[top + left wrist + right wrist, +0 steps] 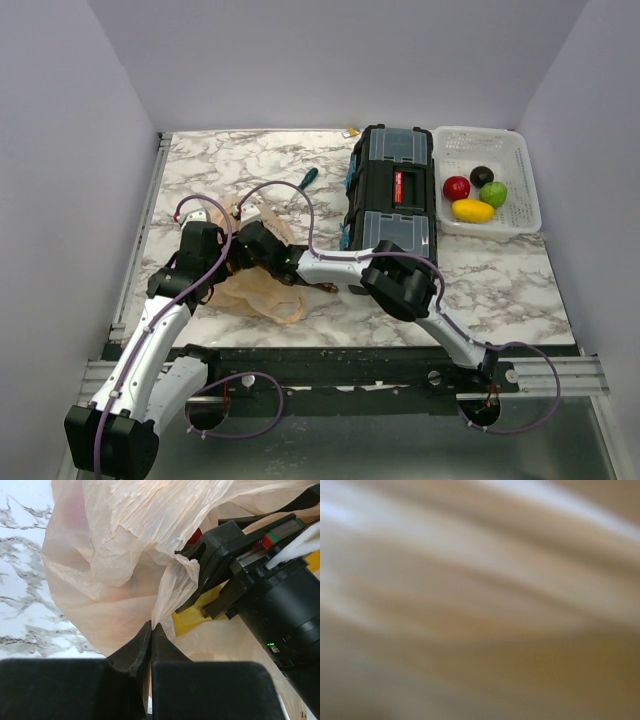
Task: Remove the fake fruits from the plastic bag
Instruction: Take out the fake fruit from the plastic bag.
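The peach plastic bag lies crumpled on the marble table, left of centre. My left gripper is shut on a fold of the bag at its mouth. My right gripper reaches into that mouth; its black fingers stand apart, tips hidden by film. A yellow piece and a bit of red show beside them inside the bag. The right wrist view is only blurred bag film. Red, dark, green and yellow fake fruits lie in the white basket.
A black toolbox stands between the bag and the basket. A green-handled screwdriver lies behind the bag. A small brown object rests by the right arm's forearm. White walls close in the table on three sides.
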Controlling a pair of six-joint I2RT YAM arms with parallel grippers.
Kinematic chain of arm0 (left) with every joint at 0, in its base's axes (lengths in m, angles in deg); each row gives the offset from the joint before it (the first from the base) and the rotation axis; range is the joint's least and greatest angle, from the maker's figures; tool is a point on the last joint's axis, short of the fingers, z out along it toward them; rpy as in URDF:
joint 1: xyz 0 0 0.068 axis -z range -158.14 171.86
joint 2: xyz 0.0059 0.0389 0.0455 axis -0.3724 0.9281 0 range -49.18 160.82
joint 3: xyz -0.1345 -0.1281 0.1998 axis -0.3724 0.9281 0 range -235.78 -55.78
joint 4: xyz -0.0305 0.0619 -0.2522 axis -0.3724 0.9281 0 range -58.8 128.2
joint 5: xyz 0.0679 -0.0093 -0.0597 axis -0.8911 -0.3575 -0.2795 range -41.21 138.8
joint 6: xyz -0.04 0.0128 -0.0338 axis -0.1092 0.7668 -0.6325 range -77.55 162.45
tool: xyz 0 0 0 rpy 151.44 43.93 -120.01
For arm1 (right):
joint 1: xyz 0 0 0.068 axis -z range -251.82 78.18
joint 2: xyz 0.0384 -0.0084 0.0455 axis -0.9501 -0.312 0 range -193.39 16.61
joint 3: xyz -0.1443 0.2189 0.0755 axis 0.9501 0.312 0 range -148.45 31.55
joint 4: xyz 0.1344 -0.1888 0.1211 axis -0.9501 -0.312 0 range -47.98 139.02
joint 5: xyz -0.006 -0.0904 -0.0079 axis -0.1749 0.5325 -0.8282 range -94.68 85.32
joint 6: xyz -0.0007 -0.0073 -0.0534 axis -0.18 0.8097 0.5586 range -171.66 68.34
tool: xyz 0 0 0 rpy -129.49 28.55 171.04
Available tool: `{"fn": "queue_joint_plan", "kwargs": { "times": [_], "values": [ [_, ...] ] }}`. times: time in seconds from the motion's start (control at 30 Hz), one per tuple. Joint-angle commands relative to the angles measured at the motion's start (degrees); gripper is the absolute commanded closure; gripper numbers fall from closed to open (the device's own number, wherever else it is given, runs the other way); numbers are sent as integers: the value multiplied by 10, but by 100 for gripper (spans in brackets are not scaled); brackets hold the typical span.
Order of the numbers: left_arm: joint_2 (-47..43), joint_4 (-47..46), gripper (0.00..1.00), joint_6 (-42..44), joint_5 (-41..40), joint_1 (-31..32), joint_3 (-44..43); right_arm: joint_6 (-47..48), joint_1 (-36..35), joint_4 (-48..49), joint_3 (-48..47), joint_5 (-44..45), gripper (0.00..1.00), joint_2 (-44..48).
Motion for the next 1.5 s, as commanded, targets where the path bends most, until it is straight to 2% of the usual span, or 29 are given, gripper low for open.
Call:
{"fn": "queue_joint_plan", "kwargs": {
  "times": [0.0, 0.07, 0.13, 0.27, 0.53, 0.77, 1.03, 1.3, 1.47],
  "values": [
    [-5, -8, 100, 8, 16, -2, -3, 27, -1, -5, -21, 27, 37, -31],
    [-5, -9, 100, 9, 18, -2, -3, 34, 0, -4, -27, 34, 40, -37],
    [-7, -9, 100, 9, 19, -2, -3, 40, -1, -5, -29, 38, 51, -40],
    [-11, -10, 100, 10, 20, -2, -2, 45, -1, -9, -28, 37, 61, -34],
    [-11, -11, 100, 12, 22, -2, -3, 48, -1, -24, 4, 35, 83, 34],
    [-15, -10, 100, 13, 20, -2, -4, 42, -1, -14, 71, 28, 93, 122],
    [-21, -8, 100, 11, 11, -2, -4, 29, -1, -17, 126, -6, 99, 207],
    [-50, -2, 100, 3, -27, -2, -4, 9, -1, -26, 156, -25, 99, 270],
    [-79, 5, 100, -7, -66, -2, -4, 37, -1, -43, 168, -19, 99, 288]
  ]
}}
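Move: The right hand is already inside the bag mouth, fingers open, with the fruit it is closing on about 1 cm ahead, 1 cm left and 1 cm below. A yellow patch shows about 2 cm back and level sideways; a red fruit is about 3 cm ahead and 1 cm right. The brown tap lies some 20 cm right and 6 cm back. From the left hand, shut on the bag's rim, the target fruit is about 4 cm ahead, 3 cm right and 7 cm below. Right fingers close partway inside the bag, then rise about 13 cm, drawing right; left fingers keep their bag pinch. ##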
